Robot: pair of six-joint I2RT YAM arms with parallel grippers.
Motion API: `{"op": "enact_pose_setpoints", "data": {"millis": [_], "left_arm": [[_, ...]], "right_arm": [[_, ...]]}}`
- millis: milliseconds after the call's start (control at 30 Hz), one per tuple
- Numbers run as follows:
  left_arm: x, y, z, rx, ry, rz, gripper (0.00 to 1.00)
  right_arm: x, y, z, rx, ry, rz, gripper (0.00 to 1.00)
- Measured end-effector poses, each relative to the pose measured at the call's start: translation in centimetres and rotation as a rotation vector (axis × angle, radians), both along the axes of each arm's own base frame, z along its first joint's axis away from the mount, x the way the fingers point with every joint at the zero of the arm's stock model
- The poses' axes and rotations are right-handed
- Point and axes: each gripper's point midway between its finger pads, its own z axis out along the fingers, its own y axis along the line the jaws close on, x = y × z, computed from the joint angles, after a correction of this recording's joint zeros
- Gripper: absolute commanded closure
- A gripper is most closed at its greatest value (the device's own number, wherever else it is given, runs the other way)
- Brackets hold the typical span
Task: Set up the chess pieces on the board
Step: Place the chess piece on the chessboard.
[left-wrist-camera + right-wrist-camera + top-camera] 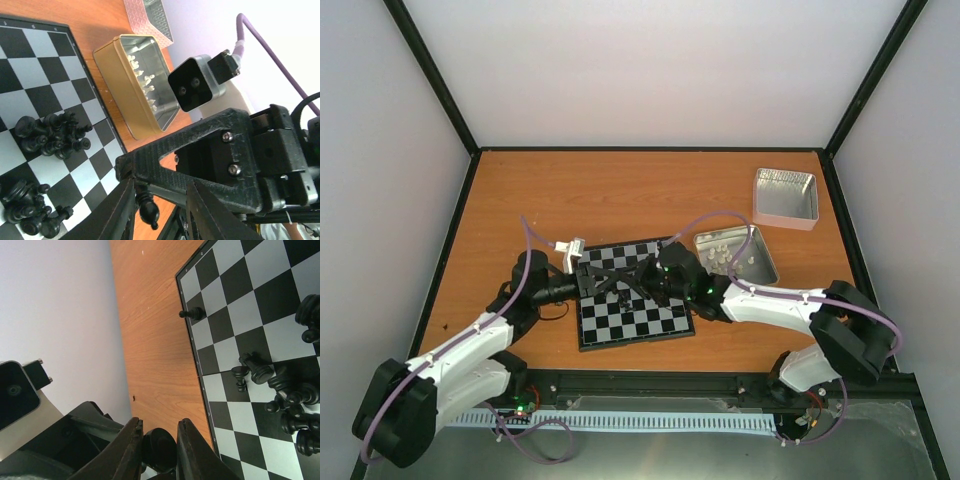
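Note:
The board (620, 328) lies mid-table with both grippers meeting above it. My right gripper (160, 422) is shut on a black chess piece (160, 447), whose round base shows between its fingers. In the left wrist view that same piece (148, 209) hangs head-down between the fingers of my left gripper (161, 187). It sits close to one finger, with a clear gap to the other. Loose black chess pieces lie in two heaps (50, 136) (30, 212) on the board (30, 75). One black pawn (192, 314) stands alone on an edge square.
An open metal tin (760, 262) with several cream-white pieces (145, 82) sits just right of the board. Another open tin lies at the back right. White walls with black posts enclose the wooden table (620, 195).

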Motion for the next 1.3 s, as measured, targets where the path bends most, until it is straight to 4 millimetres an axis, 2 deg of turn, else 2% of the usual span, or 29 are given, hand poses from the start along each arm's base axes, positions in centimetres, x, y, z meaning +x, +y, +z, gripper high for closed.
{"op": "enact_pose_setpoints", "data": {"millis": [200, 533, 600, 667, 733, 867, 1067, 1200, 1300], "left_arm": [[0.1, 0.2, -0.7, 0.036, 0.022, 0.013, 0.67], [0.0, 0.3, -1.3, 0.067, 0.030, 0.008, 0.94], [0.1, 0.5, -1.5, 0.080, 0.034, 0.015, 0.97], [0.2, 0.5, -1.6, 0.097, 0.039, 0.016, 0.97], [0.4, 0.6, -1.4, 0.120, 0.041, 0.021, 0.97], [1.1, 1.0, -0.5, 0.187, 0.032, 0.046, 0.96], [3.2, 2.3, -0.7, 0.406, 0.067, 0.094, 0.95], [4.0, 3.4, -3.0, 0.586, 0.130, 0.080, 0.97], [4.7, 4.1, -4.7, 0.705, 0.178, 0.054, 0.96]], "right_arm": [[0.1, 0.2, 0.1, 0.013, 0.002, -0.001, 0.80], [0.2, 0.5, -0.2, 0.019, 0.012, -0.002, 0.79], [0.2, 0.5, -0.4, 0.016, 0.016, -0.001, 0.72], [0.2, 0.6, -0.5, 0.016, 0.020, 0.000, 0.55], [0.2, 0.6, -0.5, 0.013, 0.020, 0.000, 0.42], [0.6, 0.1, -0.6, -0.029, -0.003, -0.011, 0.36], [1.4, -2.3, 0.6, -0.144, -0.082, -0.051, 0.35], [1.8, -4.7, 1.4, -0.211, -0.133, -0.099, 0.36], [1.7, -6.4, 1.0, -0.260, -0.150, -0.129, 0.35]]}}
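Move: The black chess piece hangs in the right fingers, at their pinch point, and already lies between the left hand's open fingertips, about 1 cm below its hand point. On the board some 14 cm beneath, one cluster of black pieces lies level with the left hand and about 5 cm to its right. A nearer cluster lies roughly 4 cm back and straight in line. Left fingers pinch the piece, right opens and withdraws 6 cm right; left carries it forward-left and down, tipping downwards. ##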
